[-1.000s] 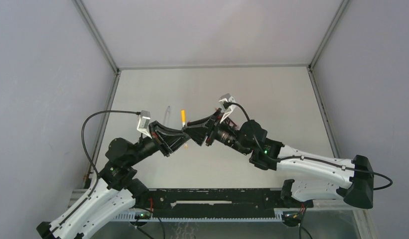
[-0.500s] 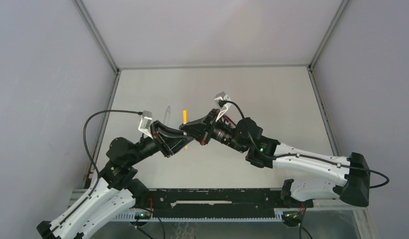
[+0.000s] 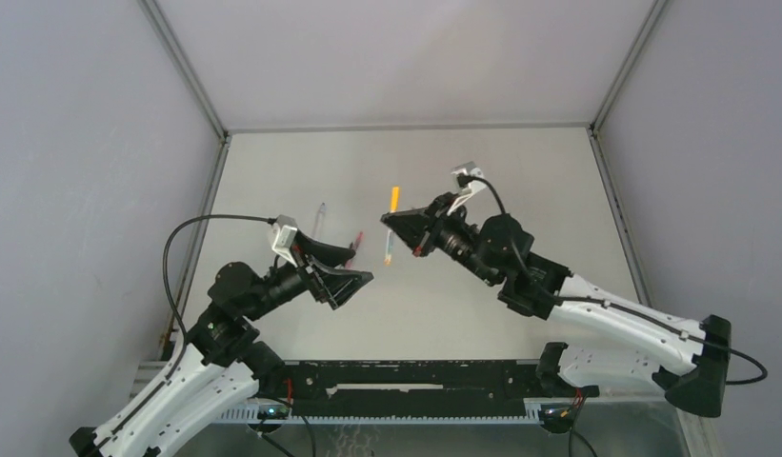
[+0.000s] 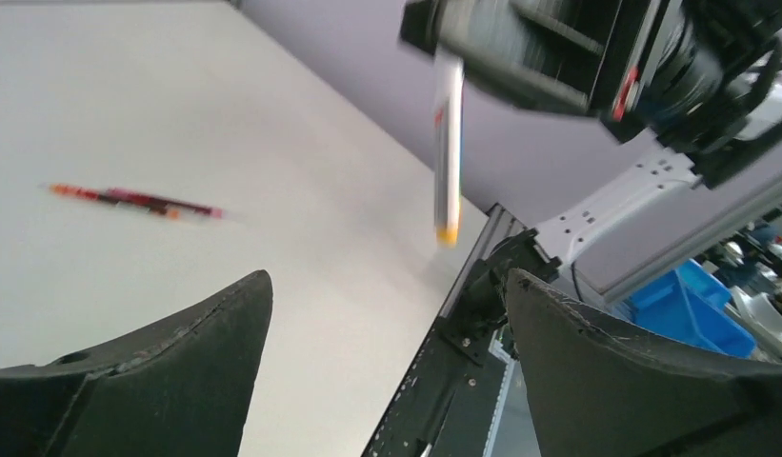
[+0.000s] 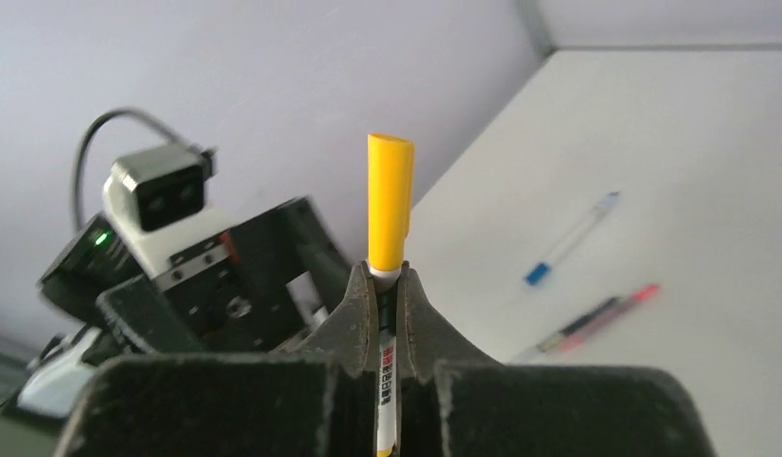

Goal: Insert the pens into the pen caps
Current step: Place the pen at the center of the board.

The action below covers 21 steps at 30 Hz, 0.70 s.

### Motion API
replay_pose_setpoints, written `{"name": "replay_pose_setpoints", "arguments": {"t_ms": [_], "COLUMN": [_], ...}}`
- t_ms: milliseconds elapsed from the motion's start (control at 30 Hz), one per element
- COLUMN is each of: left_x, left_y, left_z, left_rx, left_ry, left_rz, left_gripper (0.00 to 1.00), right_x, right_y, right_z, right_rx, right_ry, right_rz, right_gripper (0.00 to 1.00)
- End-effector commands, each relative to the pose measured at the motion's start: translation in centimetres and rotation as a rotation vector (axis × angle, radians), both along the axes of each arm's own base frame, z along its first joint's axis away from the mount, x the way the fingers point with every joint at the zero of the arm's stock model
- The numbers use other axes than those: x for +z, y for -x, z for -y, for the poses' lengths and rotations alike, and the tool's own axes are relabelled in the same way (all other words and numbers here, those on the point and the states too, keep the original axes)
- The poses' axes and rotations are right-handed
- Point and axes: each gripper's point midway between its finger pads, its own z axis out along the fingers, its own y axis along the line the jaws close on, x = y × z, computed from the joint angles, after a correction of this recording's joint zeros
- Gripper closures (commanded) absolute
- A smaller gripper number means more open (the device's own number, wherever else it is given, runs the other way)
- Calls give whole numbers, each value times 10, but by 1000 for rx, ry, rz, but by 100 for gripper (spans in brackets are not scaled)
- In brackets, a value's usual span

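My right gripper (image 3: 392, 231) (image 5: 387, 282) is shut on a white-barrelled pen (image 3: 391, 238) (image 5: 384, 381) and holds it upright above the table. A yellow cap (image 3: 394, 198) (image 5: 389, 205) sits on the pen's top end, and an orange tip (image 4: 448, 231) shows at the bottom. My left gripper (image 3: 356, 276) (image 4: 387, 278) is open and empty, below and to the left of that pen. A pen with a blue end (image 3: 321, 217) (image 5: 568, 240) lies on the table. A pink-red pen and a dark one (image 3: 354, 242) (image 4: 134, 200) (image 5: 604, 317) lie together near it.
The table's near edge carries a black rail (image 3: 415, 390) (image 4: 434, 381) between the arm bases. Grey walls close the left, back and right sides. The left arm's wrist camera (image 5: 163, 190) is well to the left of the held pen in the right wrist view.
The left gripper has opened and let go of the pen. The right gripper has shut on the yellow-capped pen and carried it up and to the right.
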Motion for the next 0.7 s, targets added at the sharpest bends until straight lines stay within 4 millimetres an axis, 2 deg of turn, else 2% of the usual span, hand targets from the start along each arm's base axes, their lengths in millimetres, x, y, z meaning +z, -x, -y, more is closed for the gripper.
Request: {"name": "replay_pose_setpoints", "arguments": {"t_ms": [0,133,300,367,500,667], "left_x": [-4,-19,-23,-23,-24,-22], "left_y": [-14,-22,-19,-19,-17,-11], "left_z": [-24,-38,-40,-41,-41,-42], "left_rx": [155,242,245,250,248,240], "left_ry": [-79,-140,-150,-141,-124,-100], "left_rz": [2,-47,-79,-91,-112,-150], "left_gripper": [2,2,1,1,1,2], "right_x": [-16,-74,-142,-165,-210,-246], "right_y": [-34,-55,-68,-72,-92,-112], "right_z": [59,111,178,191,217,230], "right_rx": [-200,-304,-414,-421,-474,-490], "right_ry": [120,303,550,624,756,846], "right_rz": [-80,-263,-473,-542,-641,-713], "right_gripper": [100,100,100,100,100,98]}}
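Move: Carrying the yellow-capped pen, the right hand is bound for a bare patch of board about 24 cm to its right, 10 cm ahead and some 34 cm below. The red pens' middle lies roughly 18 cm ahead and 12 cm right of this hand; the black and pink pens are about 12 cm ahead, 10 cm left. From the left hand, the bare patch is some 15 cm ahead, 28 cm right and 29 cm below. Swinging right and forward at first, the right hand then dives steeply, ending about 24 cm lower, 22 cm right and 10 cm forward, near the board on the near right side of the red pens. Its shut fingers keep the pen and tip from level to pointing steeply down. Still wide open, the left hand sinks some 5 cm and draws left, away from the pen. ##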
